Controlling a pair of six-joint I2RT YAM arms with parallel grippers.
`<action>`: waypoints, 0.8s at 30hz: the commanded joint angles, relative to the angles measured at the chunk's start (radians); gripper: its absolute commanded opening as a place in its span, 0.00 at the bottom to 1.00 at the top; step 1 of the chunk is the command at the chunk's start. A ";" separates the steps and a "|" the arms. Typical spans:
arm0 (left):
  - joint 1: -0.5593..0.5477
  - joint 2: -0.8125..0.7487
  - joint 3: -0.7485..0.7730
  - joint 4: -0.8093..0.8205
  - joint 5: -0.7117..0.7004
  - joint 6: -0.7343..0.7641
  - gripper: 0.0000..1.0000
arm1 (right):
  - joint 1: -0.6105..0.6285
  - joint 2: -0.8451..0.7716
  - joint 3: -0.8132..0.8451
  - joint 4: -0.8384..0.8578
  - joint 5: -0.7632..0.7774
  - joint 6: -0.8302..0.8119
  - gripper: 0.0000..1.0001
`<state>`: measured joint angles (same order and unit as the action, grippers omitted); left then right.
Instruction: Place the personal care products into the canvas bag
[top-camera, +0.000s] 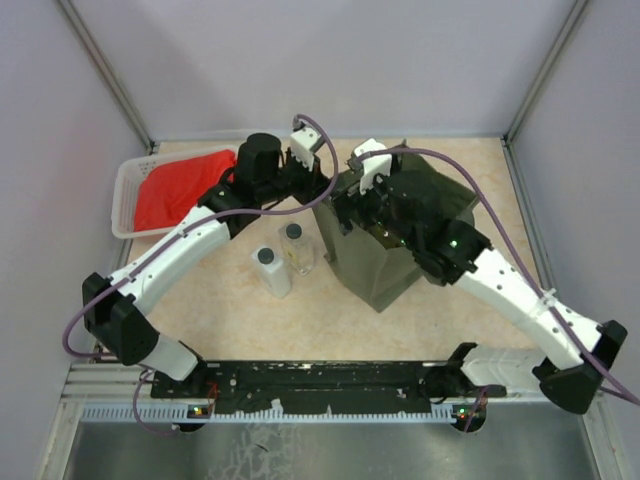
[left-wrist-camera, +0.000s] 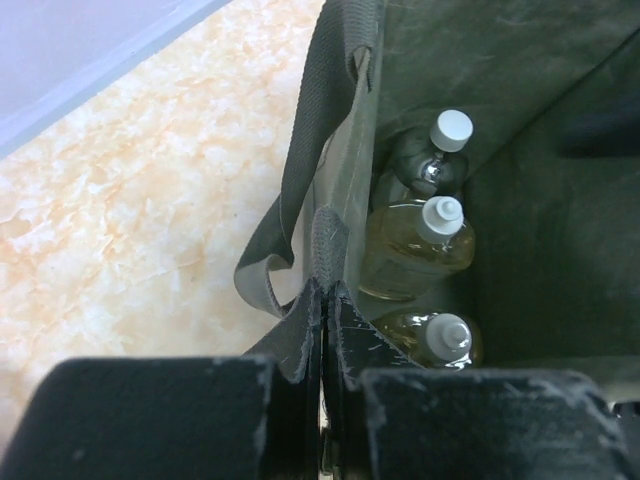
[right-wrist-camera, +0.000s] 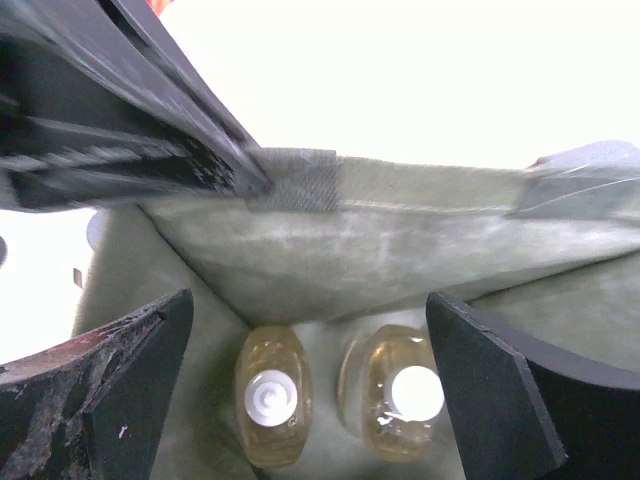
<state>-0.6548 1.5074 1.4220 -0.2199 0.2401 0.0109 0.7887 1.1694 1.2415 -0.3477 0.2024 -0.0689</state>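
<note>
The olive canvas bag (top-camera: 405, 240) stands open right of centre. My left gripper (top-camera: 322, 190) is shut on the bag's left rim by a handle strap (left-wrist-camera: 326, 296) and holds it taut. My right gripper (top-camera: 372, 205) hangs open and empty over the bag's mouth (right-wrist-camera: 310, 390). Two amber bottles with white caps stand inside on the bag's floor (right-wrist-camera: 272, 395) (right-wrist-camera: 405, 390). They also show in the left wrist view (left-wrist-camera: 420, 245) (left-wrist-camera: 445, 338), with a third white cap (left-wrist-camera: 452, 130) above them. The white bottle with a dark-grey cap (top-camera: 271, 270) and the clear black-capped bottle (top-camera: 296, 248) stand on the table left of the bag.
A white lattice basket (top-camera: 125, 205) holding a red cloth (top-camera: 185, 190) sits at the back left. Grey walls close the back and both sides. The two table bottles stand between my left forearm and the bag.
</note>
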 joint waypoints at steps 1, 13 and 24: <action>0.019 0.033 0.062 -0.041 -0.064 0.036 0.00 | 0.127 -0.084 0.047 -0.056 0.111 -0.023 0.99; 0.100 0.066 0.115 -0.048 0.048 0.021 0.00 | 0.427 -0.095 -0.151 0.102 0.236 0.006 0.99; 0.110 0.062 0.111 -0.042 0.096 0.002 0.00 | 0.480 0.032 -0.350 0.502 0.210 -0.084 0.99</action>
<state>-0.5598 1.5772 1.4956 -0.2695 0.3187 0.0181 1.2594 1.1641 0.9360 -0.0971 0.3874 -0.0971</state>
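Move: The white bottle, seemingly next, stands on the table about 18 cm to the right hand's left, some 3 cm nearer the base and roughly 23 cm lower. The clear bottle beside it is about 12 cm left and 3 cm ahead, equally low; the canvas bag's middle lies some 12 cm right, 4 cm ahead and 17 cm below. From the left hand, the white bottle is about 13 cm left, 8 cm back and 21 cm down. Towards the white and clear bottles still on the table, the empty right hand swings out of the canvas bag's mouth past its near-left edge: back about 11 cm and left, first rising a little, then sinking some 12 cm, fingers wide open, turning roughly 15 degrees counter-clockwise. The left hand keeps its pinch on the bag's rim and draws it about 3 cm forward and slightly left. ##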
